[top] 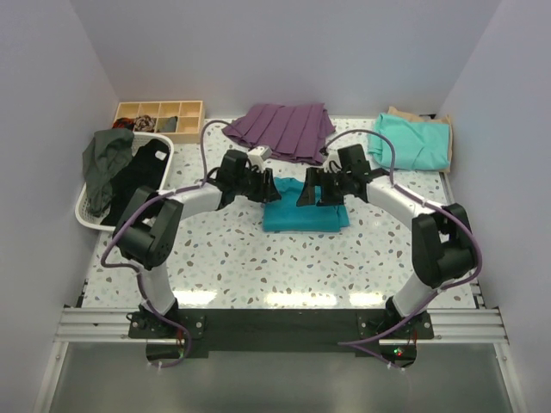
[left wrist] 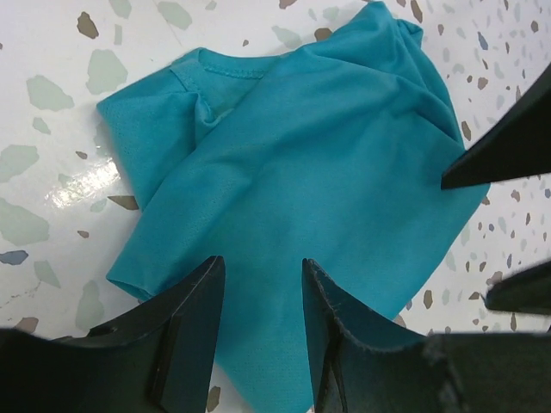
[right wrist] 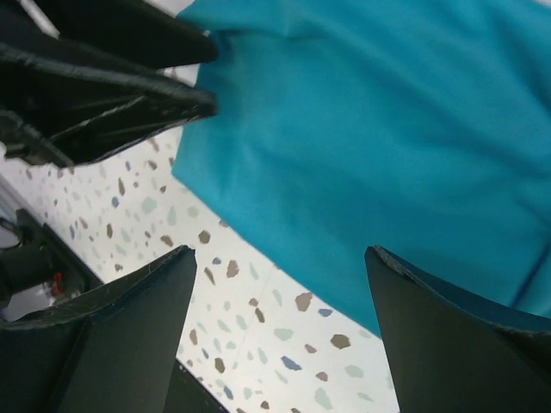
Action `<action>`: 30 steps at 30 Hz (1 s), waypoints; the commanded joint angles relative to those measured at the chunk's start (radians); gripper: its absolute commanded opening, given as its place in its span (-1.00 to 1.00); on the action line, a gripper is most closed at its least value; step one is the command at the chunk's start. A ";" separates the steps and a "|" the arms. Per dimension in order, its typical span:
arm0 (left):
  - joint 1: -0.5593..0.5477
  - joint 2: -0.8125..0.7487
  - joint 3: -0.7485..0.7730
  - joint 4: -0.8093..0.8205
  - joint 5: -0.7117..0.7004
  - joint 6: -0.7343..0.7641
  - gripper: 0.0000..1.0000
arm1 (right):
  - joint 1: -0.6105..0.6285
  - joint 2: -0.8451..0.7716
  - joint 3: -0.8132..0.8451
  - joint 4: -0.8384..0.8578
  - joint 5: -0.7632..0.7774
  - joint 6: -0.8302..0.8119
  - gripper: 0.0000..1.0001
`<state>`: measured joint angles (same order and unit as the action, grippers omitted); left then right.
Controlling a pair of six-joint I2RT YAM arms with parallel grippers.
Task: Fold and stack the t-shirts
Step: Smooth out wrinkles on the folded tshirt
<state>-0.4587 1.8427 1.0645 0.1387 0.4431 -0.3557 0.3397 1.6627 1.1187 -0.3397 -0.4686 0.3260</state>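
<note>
A deep teal-blue t-shirt [top: 306,215] lies folded and rumpled on the speckled table, its collar [left wrist: 228,69] showing in the left wrist view. My left gripper [top: 263,185] hovers over the shirt's left end. In its own view, the left gripper [left wrist: 263,265] is partly open with teal cloth below the gap and nothing pinched. My right gripper [top: 310,194] hangs over the shirt. In its own view, the right gripper [right wrist: 281,251] is wide open above the shirt's edge [right wrist: 362,155] and bare table. A mint-green t-shirt [top: 411,142] rests on a tan one [top: 400,114] at the back right.
A purple pleated garment [top: 280,129] lies at the back centre. A white basket [top: 86,211] with dark clothes stands at the left. Behind it is a wooden divided box [top: 159,116]. The two grippers are close together, with the right one's fingers [left wrist: 499,155] visible in the left wrist view.
</note>
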 commanded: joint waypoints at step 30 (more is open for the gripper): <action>0.077 0.161 0.223 0.047 -0.043 0.006 -0.13 | 0.045 -0.003 -0.137 0.068 -0.018 -0.027 0.70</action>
<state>-0.3954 2.0769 1.2671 0.1444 0.4286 -0.3561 0.3847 1.7370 0.9855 -0.2455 -0.5323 0.3313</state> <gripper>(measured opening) 0.440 0.842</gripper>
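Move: Just over the back half of the folded tshirt, the right hand has the shirt's middle about 2 cm ahead, 2 cm to its left and some 7 cm below. For the left hand, that middle lies roughly 7 cm to the right, 2 cm back and 5 cm below, with the shirt's collar about 5 cm ahead and 2 cm right at the same depth. The purple folded cloth is some 18 cm ahead of the left hand and 1 cm to its right. Sinking about 6 cm while drawing back some 4 cm and slightly left, the right hand tips a little further down, fingers still wide, and sets a fingertip on the tshirt near its back edge. The left hand dips, then slides forward about 6 cm along the shirt's left side towards the collar, still sinking and finally easing left, its half-open fingers unchanged. ##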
